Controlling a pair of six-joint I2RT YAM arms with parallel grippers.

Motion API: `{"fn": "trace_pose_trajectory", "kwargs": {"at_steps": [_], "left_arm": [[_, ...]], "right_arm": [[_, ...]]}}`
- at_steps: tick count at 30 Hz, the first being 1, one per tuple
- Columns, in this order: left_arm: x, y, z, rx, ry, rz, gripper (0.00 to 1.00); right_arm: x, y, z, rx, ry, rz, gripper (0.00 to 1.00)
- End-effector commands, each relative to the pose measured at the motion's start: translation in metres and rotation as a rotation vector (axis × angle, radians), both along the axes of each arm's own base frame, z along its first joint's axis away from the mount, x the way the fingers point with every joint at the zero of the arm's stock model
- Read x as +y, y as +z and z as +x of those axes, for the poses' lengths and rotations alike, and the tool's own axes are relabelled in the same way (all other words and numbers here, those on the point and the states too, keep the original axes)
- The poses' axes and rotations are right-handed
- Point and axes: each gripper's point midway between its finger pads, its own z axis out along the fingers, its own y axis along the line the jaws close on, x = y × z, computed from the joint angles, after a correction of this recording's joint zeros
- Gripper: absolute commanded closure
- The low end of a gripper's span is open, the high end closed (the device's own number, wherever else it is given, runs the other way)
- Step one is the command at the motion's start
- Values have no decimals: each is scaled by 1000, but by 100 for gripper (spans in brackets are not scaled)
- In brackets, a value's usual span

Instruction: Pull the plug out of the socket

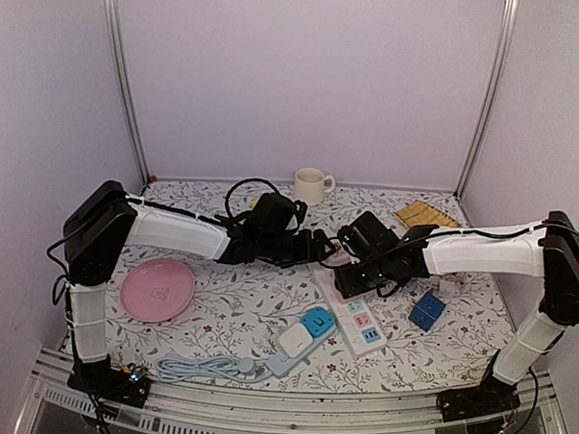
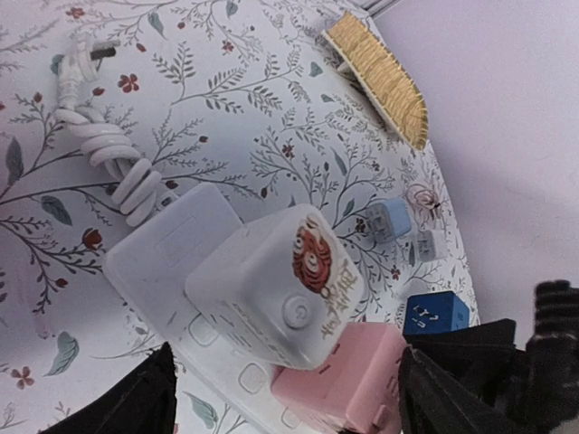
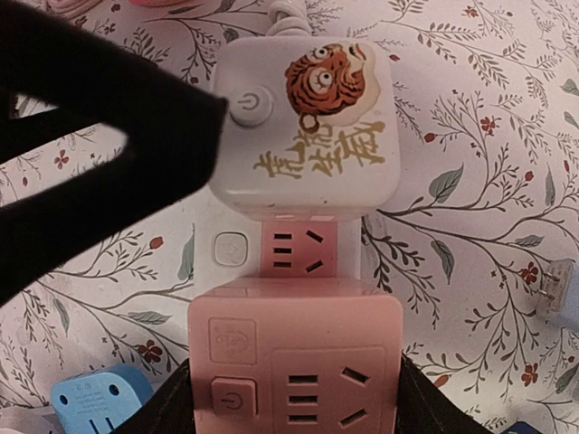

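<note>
A white socket strip [image 3: 231, 249] lies on the flowered cloth, and its near end shows in the top view. A pink cube plug [image 3: 294, 353] sits in it, just below a white cube plug with a tiger picture [image 3: 308, 127]. My right gripper [image 3: 294, 402] has one finger pressed against each side of the pink plug. My left gripper [image 2: 289, 398] stands open, its fingers wide apart on either side of the strip, with the white cube [image 2: 271, 289] and pink plug [image 2: 344, 375] between them. One left finger [image 3: 90, 136] crosses the right wrist view.
A second strip with a blue cube plug [image 1: 301, 338] lies near the front, beside a coiled cable [image 1: 201, 367]. A pink plate [image 1: 157, 290] is at the left and a mug [image 1: 312, 185] at the back. A blue cube [image 1: 427, 309] and a yellow woven mat [image 1: 424, 215] are at the right.
</note>
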Motion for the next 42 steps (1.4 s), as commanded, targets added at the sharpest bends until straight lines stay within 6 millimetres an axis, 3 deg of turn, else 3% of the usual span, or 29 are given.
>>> {"fn": "trace_pose_trajectory", "kwargs": {"at_steps": [1,7,12,19,26,34,42], "left_arm": [[12,-26,14,29,16,71,15],[9,-46,20,52,17,97,16],[13,-64,20,78,33,126,16],[37,-109,-1,150,59,206,16],[60,-138,-20,178,68,286,16],[62,-142,-22,179,72,297,16],[56,-125,-18,152,63,274,16]], "right_arm": [[9,-7,-16,33,15,-5,67],[10,-9,-21,39,16,-5,71],[12,0,-17,19,12,9,72],[21,25,-9,-28,19,51,74],[21,46,-1,-51,17,106,75],[23,70,-4,-83,49,159,76],[-5,78,9,-99,-16,193,75]]}}
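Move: Just under the open left hand, about 3 cm to its right, 2 cm ahead and 6 cm down, is the white tiger cube on the socket strip. In the right hand's grip is the pink cube plug, its middle about 1 cm below the hand point; from that hand the tiger cube is some 6 cm ahead and 3 cm left, the light-blue cube about 11 cm back and 6 cm left, and the loose dark-blue cube 16 cm right and 7 cm back. Dropping about 5 cm onto the white tiger cube, the left hand stays wide open and brings one finger against it, then holds there. Meanwhile the right hand, still gripping the pink plug, draws about 1.5 cm back and left, pauses, then pulls the plug straight up off the strip by some 5 cm with only a slight tilt. ##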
